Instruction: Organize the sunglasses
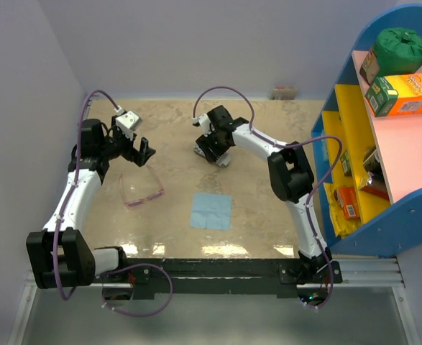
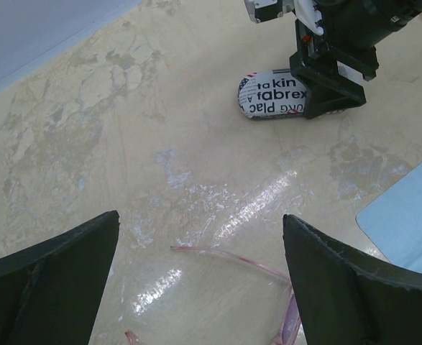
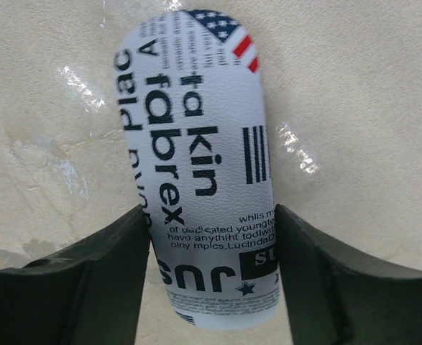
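Observation:
The sunglasses, pink-framed with clear lenses, lie flat on the table left of centre. My left gripper hovers open just behind them. In the left wrist view one thin pink arm of the sunglasses lies between the wide-apart fingers of that gripper. The oblong flag-print case lies on the table at the back centre. My right gripper straddles its near end, a finger against each long side. From above, the right gripper covers most of the case.
A light blue square cloth lies flat in the middle of the table. A blue and yellow shelf with boxes and a green bag stands along the right edge. Walls close the back and the left side.

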Motion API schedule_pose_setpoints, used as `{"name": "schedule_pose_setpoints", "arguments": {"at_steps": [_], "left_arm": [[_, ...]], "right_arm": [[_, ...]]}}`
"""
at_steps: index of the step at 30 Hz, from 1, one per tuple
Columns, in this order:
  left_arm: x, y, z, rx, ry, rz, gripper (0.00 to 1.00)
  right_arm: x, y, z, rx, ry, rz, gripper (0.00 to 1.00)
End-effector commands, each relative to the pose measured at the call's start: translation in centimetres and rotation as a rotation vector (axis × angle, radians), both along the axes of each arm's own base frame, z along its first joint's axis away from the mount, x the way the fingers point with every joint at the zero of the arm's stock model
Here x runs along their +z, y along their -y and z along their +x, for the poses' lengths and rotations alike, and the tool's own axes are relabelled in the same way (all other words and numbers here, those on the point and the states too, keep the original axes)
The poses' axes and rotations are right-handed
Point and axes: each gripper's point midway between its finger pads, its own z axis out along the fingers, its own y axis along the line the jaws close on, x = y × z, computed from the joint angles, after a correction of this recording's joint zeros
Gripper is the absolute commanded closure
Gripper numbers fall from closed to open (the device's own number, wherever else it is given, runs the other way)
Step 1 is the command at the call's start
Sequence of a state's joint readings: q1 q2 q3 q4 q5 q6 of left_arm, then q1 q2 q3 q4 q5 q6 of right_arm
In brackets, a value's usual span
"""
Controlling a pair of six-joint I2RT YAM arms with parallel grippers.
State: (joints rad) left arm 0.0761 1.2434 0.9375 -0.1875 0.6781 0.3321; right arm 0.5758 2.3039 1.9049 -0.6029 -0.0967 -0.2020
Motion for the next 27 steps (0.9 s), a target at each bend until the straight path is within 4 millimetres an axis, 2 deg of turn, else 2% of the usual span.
{"name": "schedule_pose_setpoints", "arguments": {"at_steps": [1, 3, 4, 7, 10, 14, 15, 16, 17, 18, 19, 20, 22, 24, 25, 27], "left_arm": [[1.0, 0.6, 0.1, -0.031, 0.046, -0.015, 0.00], [1.0, 0.7, 0.1, -0.032, 0.043, -0.019, 0.00], [1.0, 0.8, 0.1, -0.037, 0.040, -0.024, 0.00], [0.9, 1.0, 0.3, -0.049, 0.028, -0.037, 0.00], [0.7, 1.4, 1.0, -0.057, 0.013, -0.037, 0.00], [1.7, 3.4, 1.3, -0.159, 0.024, -0.073, 0.00], [2.0, 3.6, 1.4, -0.167, 0.022, -0.092, 0.00], [1.9, 4.1, 1.5, -0.196, 0.008, -0.117, 0.00], [2.8, 4.5, 1.9, -0.216, 0.025, -0.130, 0.00], [3.2, 4.8, 2.0, -0.237, 0.021, -0.148, 0.00], [3.2, 5.5, 1.9, -0.275, -0.011, -0.195, 0.00], [4.2, 6.0, 2.2, -0.303, 0.008, -0.216, 0.00], [4.7, 7.6, 1.9, -0.368, -0.036, -0.290, 0.00], [6.0, 8.2, 2.3, -0.399, -0.014, -0.327, 0.00], [6.2, 10.3, 1.7, -0.456, -0.018, -0.337, 0.00], [6.7, 11.9, 1.4, -0.507, -0.016, -0.354, 0.00]], "right_arm": [[2.8, -0.1, 0.6, 0.018, 0.070, 0.026, 0.43], [2.9, 0.0, 0.5, 0.021, 0.076, 0.024, 0.54], [3.0, -0.1, 0.3, 0.027, 0.071, 0.029, 0.64], [5.0, -0.9, 0.0, 0.048, 0.080, 0.093, 0.76], [7.9, -1.8, -0.6, 0.092, 0.076, 0.189, 0.78], [12.3, -2.2, -1.1, 0.142, 0.049, 0.354, 0.81], [13.3, -1.7, -0.9, 0.135, 0.033, 0.401, 0.81], [15.3, -2.0, -1.4, 0.172, 0.030, 0.477, 0.82], [16.4, -1.8, -1.5, 0.179, 0.024, 0.519, 0.82], [17.4, -0.9, -1.1, 0.152, 0.017, 0.562, 0.83], [19.3, -1.0, -1.5, 0.186, 0.027, 0.624, 0.84], [20.3, -0.8, -1.6, 0.191, 0.035, 0.651, 0.84], [22.5, -0.3, -2.1, 0.218, 0.064, 0.707, 0.84], [23.7, -0.6, -2.9, 0.248, 0.069, 0.741, 0.84], [24.0, -0.7, -3.4, 0.267, 0.063, 0.757, 0.84], [25.0, -1.0, -4.7, 0.318, 0.035, 0.798, 0.84]]}}
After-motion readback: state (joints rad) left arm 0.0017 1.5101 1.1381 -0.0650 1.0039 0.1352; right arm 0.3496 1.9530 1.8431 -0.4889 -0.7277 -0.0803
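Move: The glasses case is already between the right fingers, its middle about 1 cm ahead, 2 cm left and 1 cm below; the open left gripper hangs some 23 cm left, 8 cm back and 17 cm higher. The blue cloth lies about 20 cm back and 1 cm left of the right hand. From the left hand, the case is about 23 cm right, 8 cm ahead, 18 cm below; the sunglasses lie 5 cm back, 1 cm right, 20 cm below. Keep the right fingers pinched across the sides of the glasses case and lift it straight up about 20 cm off the table, rolling the wrist some 35 degrees so the fingers swing from pointing down to pointing left, towards the left gripper. Meanwhile bring the left gripper, wide open, right towards the case and slightly forward, dipping a little before it rises, yawing clockwise and rolling its left side down. ##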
